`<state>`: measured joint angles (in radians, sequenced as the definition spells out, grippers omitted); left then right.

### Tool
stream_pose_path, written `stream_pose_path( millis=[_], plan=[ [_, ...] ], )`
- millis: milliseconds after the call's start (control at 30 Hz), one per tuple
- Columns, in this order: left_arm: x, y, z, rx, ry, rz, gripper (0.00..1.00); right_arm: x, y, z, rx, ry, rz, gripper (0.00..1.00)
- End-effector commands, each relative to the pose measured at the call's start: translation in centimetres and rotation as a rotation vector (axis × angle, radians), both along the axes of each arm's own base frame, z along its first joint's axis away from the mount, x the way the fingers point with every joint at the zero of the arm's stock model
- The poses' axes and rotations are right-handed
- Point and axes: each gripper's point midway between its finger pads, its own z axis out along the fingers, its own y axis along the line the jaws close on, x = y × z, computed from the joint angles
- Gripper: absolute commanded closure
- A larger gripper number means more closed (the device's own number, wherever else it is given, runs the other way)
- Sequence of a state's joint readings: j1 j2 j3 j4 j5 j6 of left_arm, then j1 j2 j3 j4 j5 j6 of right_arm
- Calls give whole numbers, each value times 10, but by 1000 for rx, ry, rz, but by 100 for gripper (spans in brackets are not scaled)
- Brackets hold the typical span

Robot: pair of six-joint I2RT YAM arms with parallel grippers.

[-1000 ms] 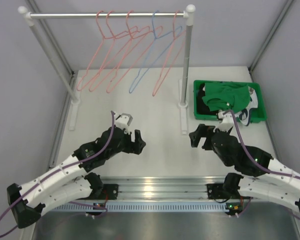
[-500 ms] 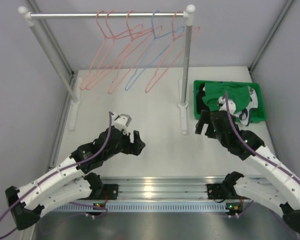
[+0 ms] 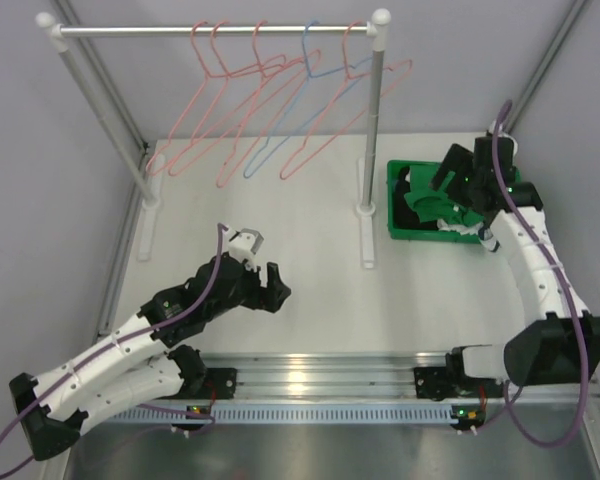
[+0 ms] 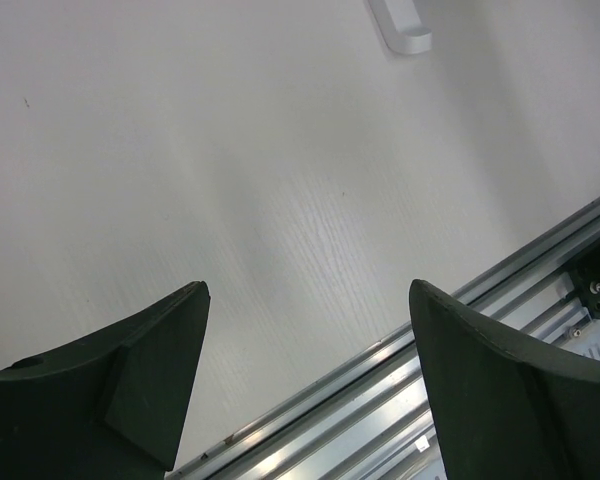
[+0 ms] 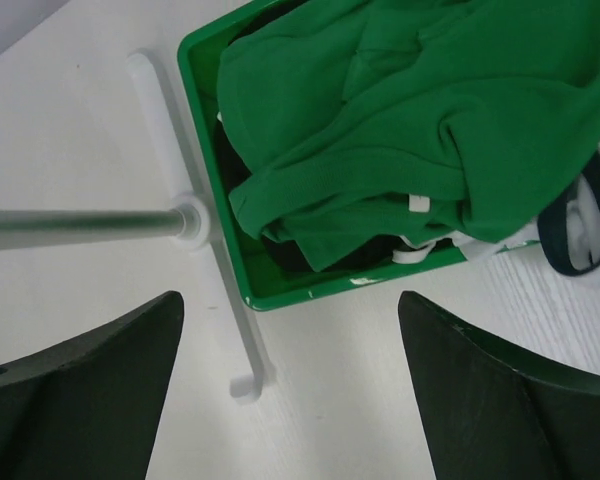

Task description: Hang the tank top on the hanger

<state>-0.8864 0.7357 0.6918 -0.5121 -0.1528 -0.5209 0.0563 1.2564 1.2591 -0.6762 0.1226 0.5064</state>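
The green tank top lies crumpled on top of other clothes in a green bin; it also shows in the top view. My right gripper hovers open and empty above the bin; its jaws stand wide over the bin's near edge. Several salmon-pink wire hangers hang by their hooks on the rail, tilted sideways. My left gripper is open and empty over bare table, also seen in its wrist view.
A blue wire hanger hangs among the pink ones. The rack's right post and its foot stand just left of the bin. A black garment and a white garment lie under the tank top.
My right arm has swung from just in front of the bin back to above it. The hangers have twisted on their hooks. The left arm has barely moved.
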Motion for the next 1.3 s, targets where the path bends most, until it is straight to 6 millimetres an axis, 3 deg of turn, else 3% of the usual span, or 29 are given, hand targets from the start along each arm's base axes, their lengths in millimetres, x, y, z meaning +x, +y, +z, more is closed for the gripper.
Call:
stream_pose_path(
  millis=[0,67,267,400,667,800,1000,1133,1267],
  plan=[
    [2,-3,21,-24,-38,-14,14,34,12,13,62,-27,32,12],
    [2,-3,21,-23,-39,-12,14,49,16,2,72,-9,26,13],
    [1,-2,23,-28,-41,-9,14,61,27,-43,148,54,-45,18],
    [2,0,25,-30,-46,2,14,70,39,-57,139,54,-86,18],
    [3,5,28,-26,-52,19,14,75,32,-88,126,81,-192,31],
    [4,6,28,-23,-53,26,14,77,31,-94,146,55,-230,37],
    [4,8,28,-18,-51,37,14,76,28,-93,134,22,-260,67],
    [4,8,29,-21,-50,39,14,69,28,-81,122,1,-244,99],
    [3,7,27,-26,-43,43,14,57,27,-58,101,-50,-205,100]
  ],
)
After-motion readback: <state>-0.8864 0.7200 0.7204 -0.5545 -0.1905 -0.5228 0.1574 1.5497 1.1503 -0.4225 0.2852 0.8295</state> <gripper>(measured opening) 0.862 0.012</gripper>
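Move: Below and ahead of the open right hand, in the green bin, lies the tank top: its middle about 12 cm ahead, 7 right and 13 down, its near-left fold some 6 ahead, 3 left and 12 down. The rack's right post foot stands about 9 ahead, 11 left; a black-and-white garment sits roughly 5 ahead, 18 right. From the left hand the tank top is about 30 cm ahead, 50 right, slightly lower. Reaching forward about 5 cm and then sinking some 12 cm, drifting a few centimetres left, the right hand comes down on the tank top's fold near the bin's near-left corner. On the way it tips the fingers a little further down and turns about 15 degrees clockwise; the fingers close from nearly wide open and pinch the fold between their tips, then start up by about 1 cm. ##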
